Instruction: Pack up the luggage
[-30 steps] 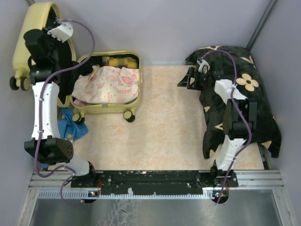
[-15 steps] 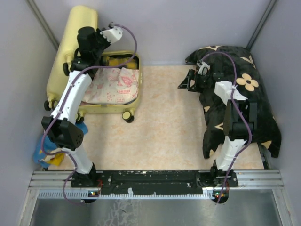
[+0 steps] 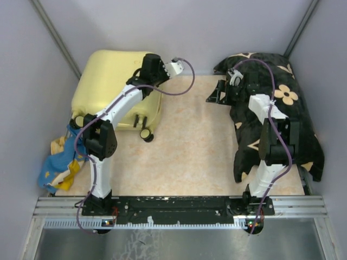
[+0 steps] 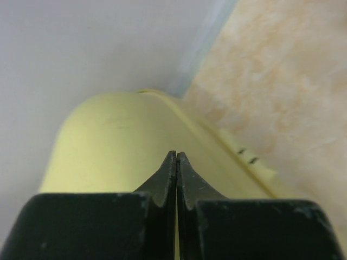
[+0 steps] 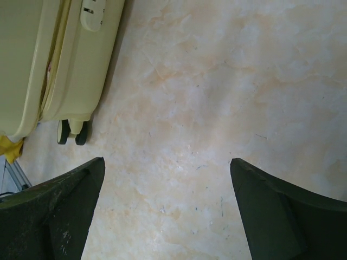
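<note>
The luggage point(image 3: 108, 76), a pale yellow hard-shell suitcase, lies at the back left with its lid down on the base, so its contents are hidden. Small black wheels point(image 3: 146, 134) stick out at its near side. My left gripper point(image 3: 161, 73) is shut, holds nothing, and sits over the lid's right rear corner. In the left wrist view the closed fingertips point(image 4: 176, 155) point across the yellow shell point(image 4: 108, 141) toward the wall. My right gripper point(image 3: 214, 92) hangs open over bare tabletop, well right of the luggage point(image 5: 65, 54). Its fingers point(image 5: 70, 200) stand wide apart with nothing between them.
A big black cloth with beige flower motifs point(image 3: 276, 108) covers the table's right side under the right arm. A blue and yellow cloth point(image 3: 59, 162) lies crumpled at the left edge, near the left arm's elbow. Grey walls close in the back and sides.
The luggage lid has swung from upright down onto the base, covering the pink-printed clothes. My left arm moved right and down with it. The right arm stayed still.
</note>
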Tool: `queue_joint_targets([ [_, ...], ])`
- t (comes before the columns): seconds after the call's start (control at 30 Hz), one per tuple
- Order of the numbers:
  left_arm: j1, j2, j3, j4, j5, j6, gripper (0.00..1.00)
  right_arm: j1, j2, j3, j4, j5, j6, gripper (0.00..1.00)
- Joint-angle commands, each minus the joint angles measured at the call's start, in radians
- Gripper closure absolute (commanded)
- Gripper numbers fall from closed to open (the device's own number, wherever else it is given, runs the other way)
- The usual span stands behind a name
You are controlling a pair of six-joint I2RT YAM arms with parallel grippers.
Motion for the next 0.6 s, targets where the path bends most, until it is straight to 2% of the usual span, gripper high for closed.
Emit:
queue_joint_targets([
  [0.0,-0.04,0.004,0.042,-0.074,0.119,-0.209,0.99,-0.004,-0.061,0.001,0.016,0.001,-0.022,0.01],
  [0.07,-0.034,0.02,0.106,-0.146,0.143,-0.299,0.9,-0.004,-0.056,0.003,0.02,-0.005,-0.018,0.01],
  [0.13,-0.002,0.018,0.163,-0.206,0.202,-0.385,0.74,0.001,-0.046,0.017,0.022,-0.007,-0.014,0.01],
  [0.23,0.08,-0.027,0.174,-0.224,0.283,-0.5,0.55,0.019,-0.025,0.044,0.02,-0.006,-0.017,0.01],
  [0.3,0.137,-0.071,0.162,-0.236,0.348,-0.524,0.46,0.036,-0.01,0.065,0.022,-0.002,-0.021,0.01],
  [0.37,0.193,-0.121,0.128,-0.24,0.383,-0.541,0.41,0.06,0.004,0.087,0.023,0.002,-0.028,0.01],
  [0.57,0.482,-0.227,0.032,-0.262,0.425,-0.632,0.4,0.142,0.04,0.144,0.032,0.019,-0.062,0.03],
])
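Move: The suitcase lid, closed down but a little ajar, has its middle some 14 cm to the left hand's left, 6 cm back and about 5 cm lower. The lock on the case's right side is about 10 cm back, level sideways, 12 cm down. From the right hand the lid's middle lies about 32 cm left, 1 cm ahead and 4 cm higher; the lock is 19 cm left, level ahead, 4 cm lower, and the black floral blanket 20 cm right, 8 cm back, 10 cm lower. After a short swing right, back and slightly down by the lid's right edge, the left hand reverses and sweeps about 17 cm left, rising some 7 cm from its low point, back over the lid. Its shut fingers open to over half, while the wrist rolls some 30 degrees, left side down, and tips down. The right hand, still wide open, then eases about 4 cm left towards the case, rising slightly. ##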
